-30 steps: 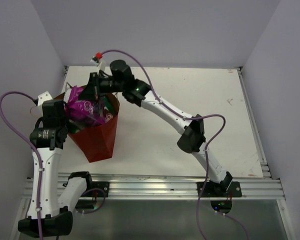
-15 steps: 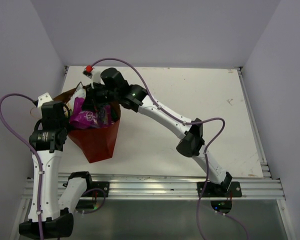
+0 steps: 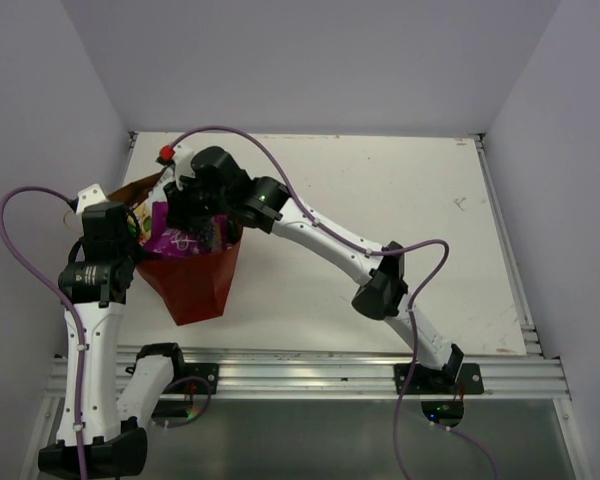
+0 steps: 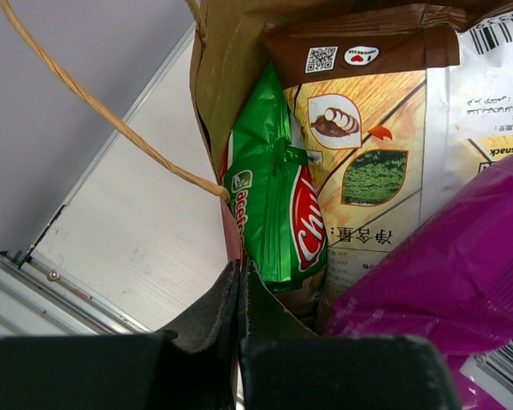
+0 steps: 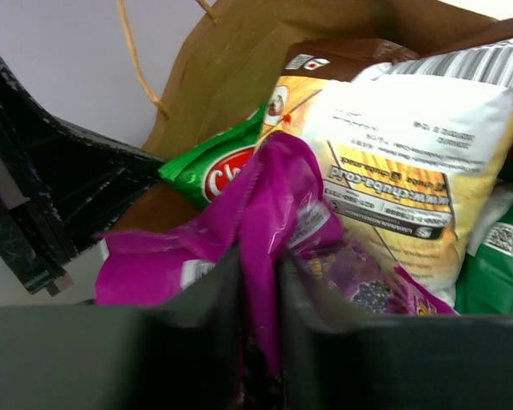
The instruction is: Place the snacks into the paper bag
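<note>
The reddish-brown paper bag stands at the table's left, mouth up. My left gripper is shut on its near rim, beside a tan cord handle. Inside lie the cream-and-brown chip bag, the bright green bag and a dark green bag. My right gripper reaches into the bag's mouth. A fold of the purple packet lies between its opening fingers. The packet rests on the other snacks.
The left arm's black gripper body sits close beside the bag's outer wall. A grey side wall runs just left of the bag. White tabletop spreads to the right.
My right gripper has moved down into the bag's mouth, and the purple packet has sunk lower among the other snacks. The left gripper keeps its hold on the rim.
</note>
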Robot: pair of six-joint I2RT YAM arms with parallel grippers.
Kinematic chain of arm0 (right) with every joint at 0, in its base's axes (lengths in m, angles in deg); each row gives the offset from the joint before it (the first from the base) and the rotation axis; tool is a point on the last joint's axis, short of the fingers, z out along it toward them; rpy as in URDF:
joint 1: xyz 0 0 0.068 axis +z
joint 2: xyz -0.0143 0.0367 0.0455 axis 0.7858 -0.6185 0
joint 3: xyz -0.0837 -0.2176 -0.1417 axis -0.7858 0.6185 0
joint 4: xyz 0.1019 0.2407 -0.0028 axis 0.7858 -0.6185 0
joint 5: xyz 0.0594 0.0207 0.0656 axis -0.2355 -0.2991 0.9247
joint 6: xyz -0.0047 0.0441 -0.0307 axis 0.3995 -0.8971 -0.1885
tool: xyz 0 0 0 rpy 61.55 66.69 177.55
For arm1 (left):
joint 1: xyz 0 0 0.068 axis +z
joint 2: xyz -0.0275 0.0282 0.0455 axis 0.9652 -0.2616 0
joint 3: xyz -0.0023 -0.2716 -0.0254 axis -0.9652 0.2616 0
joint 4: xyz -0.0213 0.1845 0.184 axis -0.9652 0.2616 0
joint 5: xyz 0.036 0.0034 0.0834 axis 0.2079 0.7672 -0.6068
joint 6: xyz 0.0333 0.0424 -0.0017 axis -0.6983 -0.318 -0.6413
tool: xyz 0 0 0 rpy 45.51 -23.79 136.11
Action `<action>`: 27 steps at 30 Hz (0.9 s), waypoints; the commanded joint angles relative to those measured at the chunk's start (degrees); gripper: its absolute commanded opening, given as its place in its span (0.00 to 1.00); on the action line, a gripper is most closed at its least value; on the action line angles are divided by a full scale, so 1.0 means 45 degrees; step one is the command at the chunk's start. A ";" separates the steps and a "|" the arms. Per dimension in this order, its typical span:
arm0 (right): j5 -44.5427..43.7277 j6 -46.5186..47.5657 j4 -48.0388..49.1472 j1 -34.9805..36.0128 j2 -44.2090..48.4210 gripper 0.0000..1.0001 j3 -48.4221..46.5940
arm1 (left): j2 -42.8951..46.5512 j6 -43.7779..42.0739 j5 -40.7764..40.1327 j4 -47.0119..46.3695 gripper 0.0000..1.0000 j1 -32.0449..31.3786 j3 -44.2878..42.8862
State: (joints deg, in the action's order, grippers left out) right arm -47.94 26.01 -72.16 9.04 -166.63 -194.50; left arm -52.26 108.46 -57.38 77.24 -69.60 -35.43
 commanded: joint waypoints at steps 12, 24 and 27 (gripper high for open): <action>-0.2635 0.0491 -0.0474 -0.1037 0.3079 0.63 0.0292 | 0.0016 -0.0243 0.0349 -0.0789 0.00 0.0008 0.0016; -0.0526 -0.0097 0.0190 -0.3207 0.1144 0.62 0.0038 | -0.0198 -0.0340 0.0290 -0.0633 0.00 -0.0011 -0.0433; 0.0059 -0.0408 0.0268 -0.3227 0.0871 0.62 0.0253 | -0.0277 -0.0340 0.0310 -0.0633 0.00 0.0008 -0.0472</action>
State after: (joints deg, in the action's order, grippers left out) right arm -52.57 26.10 -73.15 -6.39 -163.30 -193.08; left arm -52.98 108.22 -57.23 76.59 -69.60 -35.65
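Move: The right hand, fingers just parting, is inside the bag mouth with the top of the purple pouch between them; the pouch's middle lies some 7 cm below and 4 cm back, about 1 cm to the right. The yellow-white pouch is about 3 cm left, 2 cm ahead and 8 cm down, and a green pouch 7 cm right, level ahead, 10 cm down. From the left hand, the purple pouch is roughly 10 cm right, 2 cm ahead and 3 cm below. The right hand spreads its fingers wide, lets go of the purple pouch in the bag mouth and climbs about 12 cm while drawing off to the right, up out of the bag. It then swings forward and sinks again nearly to its starting height, turning some 20 degrees clockwise and ending about 15 cm farther out and 11 cm to the right, past the bag's far right side, while the left hand stays put with its shut fingers still pinching the bag's rim. ##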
